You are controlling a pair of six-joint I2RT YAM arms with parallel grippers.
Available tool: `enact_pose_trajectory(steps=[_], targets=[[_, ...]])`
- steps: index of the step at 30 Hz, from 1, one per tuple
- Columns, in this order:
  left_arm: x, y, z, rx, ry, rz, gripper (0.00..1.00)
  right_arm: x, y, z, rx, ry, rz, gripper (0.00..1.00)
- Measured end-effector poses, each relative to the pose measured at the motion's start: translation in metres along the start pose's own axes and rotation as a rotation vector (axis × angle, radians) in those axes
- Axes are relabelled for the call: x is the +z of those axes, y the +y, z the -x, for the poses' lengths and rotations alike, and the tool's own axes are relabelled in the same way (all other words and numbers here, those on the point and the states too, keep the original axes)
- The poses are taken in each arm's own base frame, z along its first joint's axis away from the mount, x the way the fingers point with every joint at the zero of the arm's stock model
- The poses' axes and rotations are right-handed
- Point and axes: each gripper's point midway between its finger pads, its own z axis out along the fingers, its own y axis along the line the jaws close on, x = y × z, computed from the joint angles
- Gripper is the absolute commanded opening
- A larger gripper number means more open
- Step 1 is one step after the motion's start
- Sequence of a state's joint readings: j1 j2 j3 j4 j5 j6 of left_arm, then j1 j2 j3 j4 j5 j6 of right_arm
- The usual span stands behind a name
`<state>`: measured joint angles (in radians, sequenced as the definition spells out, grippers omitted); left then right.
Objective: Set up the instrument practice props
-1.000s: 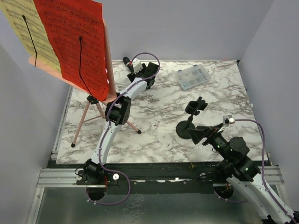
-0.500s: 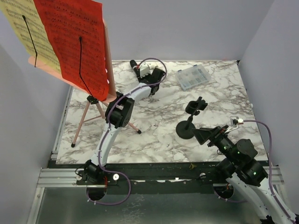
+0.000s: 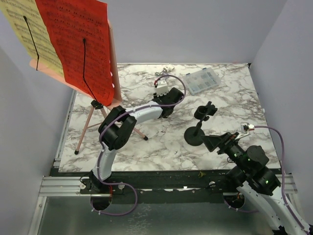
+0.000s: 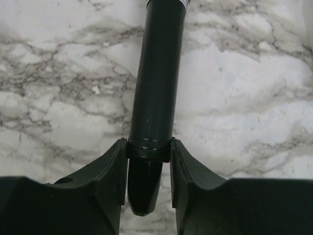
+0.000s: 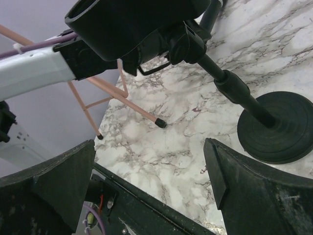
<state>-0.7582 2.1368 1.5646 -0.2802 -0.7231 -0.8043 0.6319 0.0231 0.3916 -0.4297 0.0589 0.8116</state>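
Note:
In the left wrist view my left gripper [image 4: 149, 156] is shut on the lower end of the black microphone [image 4: 156, 78], which points away over the marble. In the top view that gripper [image 3: 168, 108] hangs mid-table and hides the microphone. The short microphone stand [image 3: 194, 135], with its round base and empty clip, is just to its right. My right gripper [image 3: 209, 142] stands open beside the base [image 5: 279, 127], holding nothing. The pink music stand [image 3: 90, 122] at the back left carries a red page [image 3: 73, 44] and a yellow page [image 3: 19, 29].
A clear plastic compartment box [image 3: 202, 81] lies at the back right. Small white and metal bits [image 3: 168, 68] sit near the back edge. The tripod's leg tip [image 5: 159, 122] reaches toward mid-table, close to my left arm [image 3: 117, 132]. Grey walls close in three sides.
My left gripper closed on the microphone at the back edge and has carried it toward mid-table, nearer the microphone stand. My right arm drew back slightly, then stayed still and open.

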Motion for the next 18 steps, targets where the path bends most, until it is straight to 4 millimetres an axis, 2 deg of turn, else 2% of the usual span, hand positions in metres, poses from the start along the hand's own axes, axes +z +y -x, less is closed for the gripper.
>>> enact_pose_trajectory(steps=[3,10,15,18], targets=[[-0.021,0.006,-0.014,-0.003,0.049,-0.037,0.0,0.0,-0.002,-0.001,0.003,0.003,-0.008,1.0],[-0.066,0.016,-0.062,0.033,0.223,-0.16,0.0,0.0,-0.003,-0.003,0.014,0.012,-0.017,1.0],[-0.11,0.03,-0.095,0.116,0.314,-0.26,0.0,0.001,-0.005,-0.004,0.021,0.017,-0.028,1.0],[-0.128,0.043,-0.112,0.138,0.36,-0.305,0.0,0.001,-0.006,-0.005,0.024,0.021,-0.033,1.0]])
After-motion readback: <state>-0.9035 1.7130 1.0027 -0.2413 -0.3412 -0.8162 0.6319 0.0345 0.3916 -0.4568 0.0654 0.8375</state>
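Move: The left hand, already gripping the microphone near its tail, has the stand's holder about 13 cm back, 17 cm to its right and some 15 cm above. The round stand base lies about 15 cm back, 15 cm right; the nearest tripod foot some 17 cm back, 8 cm left; the parts box about 22 cm ahead, 22 cm right. From the waiting right hand, the holder is roughly 14 cm ahead, 2 cm left, about level. Left hand draws the gripped microphone back about 17 cm, tipping down and turning clockwise some 20 degrees. ##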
